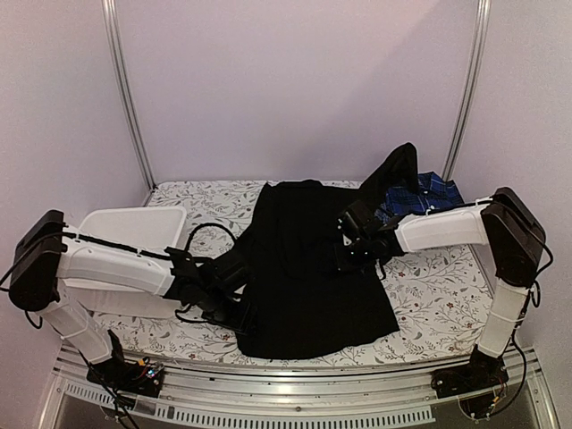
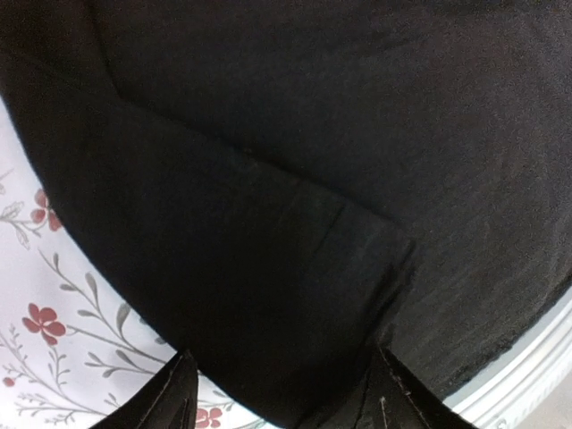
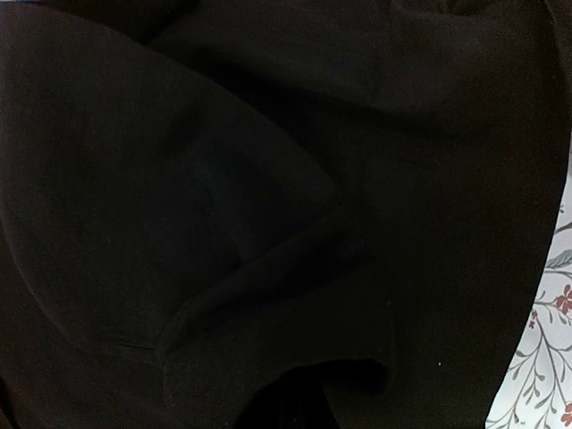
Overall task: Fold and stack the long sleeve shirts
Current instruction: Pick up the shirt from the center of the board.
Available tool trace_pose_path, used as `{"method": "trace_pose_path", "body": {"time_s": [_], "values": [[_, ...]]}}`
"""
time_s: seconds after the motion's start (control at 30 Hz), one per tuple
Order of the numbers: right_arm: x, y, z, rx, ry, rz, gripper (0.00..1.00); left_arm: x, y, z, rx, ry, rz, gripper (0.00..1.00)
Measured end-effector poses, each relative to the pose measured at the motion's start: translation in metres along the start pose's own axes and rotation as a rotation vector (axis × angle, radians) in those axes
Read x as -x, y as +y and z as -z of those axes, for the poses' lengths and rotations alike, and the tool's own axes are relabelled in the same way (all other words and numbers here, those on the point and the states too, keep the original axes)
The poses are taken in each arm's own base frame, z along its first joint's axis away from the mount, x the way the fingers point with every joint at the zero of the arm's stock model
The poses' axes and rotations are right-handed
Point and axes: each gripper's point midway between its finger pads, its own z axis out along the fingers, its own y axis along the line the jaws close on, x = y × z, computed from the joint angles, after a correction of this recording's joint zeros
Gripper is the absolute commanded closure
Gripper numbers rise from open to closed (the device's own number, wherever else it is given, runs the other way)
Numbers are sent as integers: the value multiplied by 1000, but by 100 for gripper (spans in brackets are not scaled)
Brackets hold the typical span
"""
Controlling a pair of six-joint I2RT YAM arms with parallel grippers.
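The black long sleeve shirt (image 1: pixel 304 268) lies spread across the middle of the table, one sleeve trailing up to the back right. The blue plaid shirt (image 1: pixel 424 192) is bunched behind it at the back right. My left gripper (image 1: pixel 238 308) sits at the black shirt's near left edge. In the left wrist view the left gripper (image 2: pixel 281 402) is open, its fingers (image 2: pixel 170 402) wide apart over a folded edge of black cloth (image 2: pixel 268 268). My right gripper (image 1: pixel 354 250) rests on the shirt's right side. In the right wrist view it (image 3: pixel 304 407) is shut, a dark shape against black cloth (image 3: pixel 268 179); a pinch of cloth is not discernible.
A white plastic basket (image 1: pixel 134 225) stands at the left behind my left arm. The floral tablecloth (image 1: pixel 438 286) shows to the right of the black shirt. The table's metal front rail (image 1: pixel 295 380) runs just below the shirt's hem.
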Motion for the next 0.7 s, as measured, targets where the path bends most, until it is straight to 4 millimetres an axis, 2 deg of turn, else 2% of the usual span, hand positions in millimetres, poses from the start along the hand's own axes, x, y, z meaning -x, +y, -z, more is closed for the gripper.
{"method": "trace_pose_path", "body": {"time_s": [0.13, 0.33, 0.57, 0.7], "values": [[-13, -6, -3, -31, 21, 10, 100, -9, 0, 0, 9, 27, 6, 42], [-28, -9, -9, -62, 46, 19, 100, -19, -8, -3, -2, 52, 4, 61], [-42, -1, -10, -78, 41, 21, 100, -27, -12, -11, 36, 75, -8, 99], [-48, 4, -9, -84, 30, 8, 100, -33, -11, -10, 51, 86, -15, 100]]}}
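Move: The left hand hovers open over the black shirt; the bit of left edge it goes for, just above the hem, is about 3 cm back and 2 cm below, and the basket's middle is some 26 cm to its left, 17 cm ahead. The right hand, fingers shut over mid-shirt, has its spot on the sleeve fold about 4 cm back and 4 cm below; the blue shirt stack stands roughly 20 cm ahead and 20 cm to its right. The left fingers close completely and pinch the shirt's left edge near the hem corner, while that hand draws back about 3 cm and sinks some 1.5 cm. The right hand, still shut at the sleeve fold, sinks and draws back about 3.5 cm each way towards the shirt's middle; whether it grips cloth can't be made out. ##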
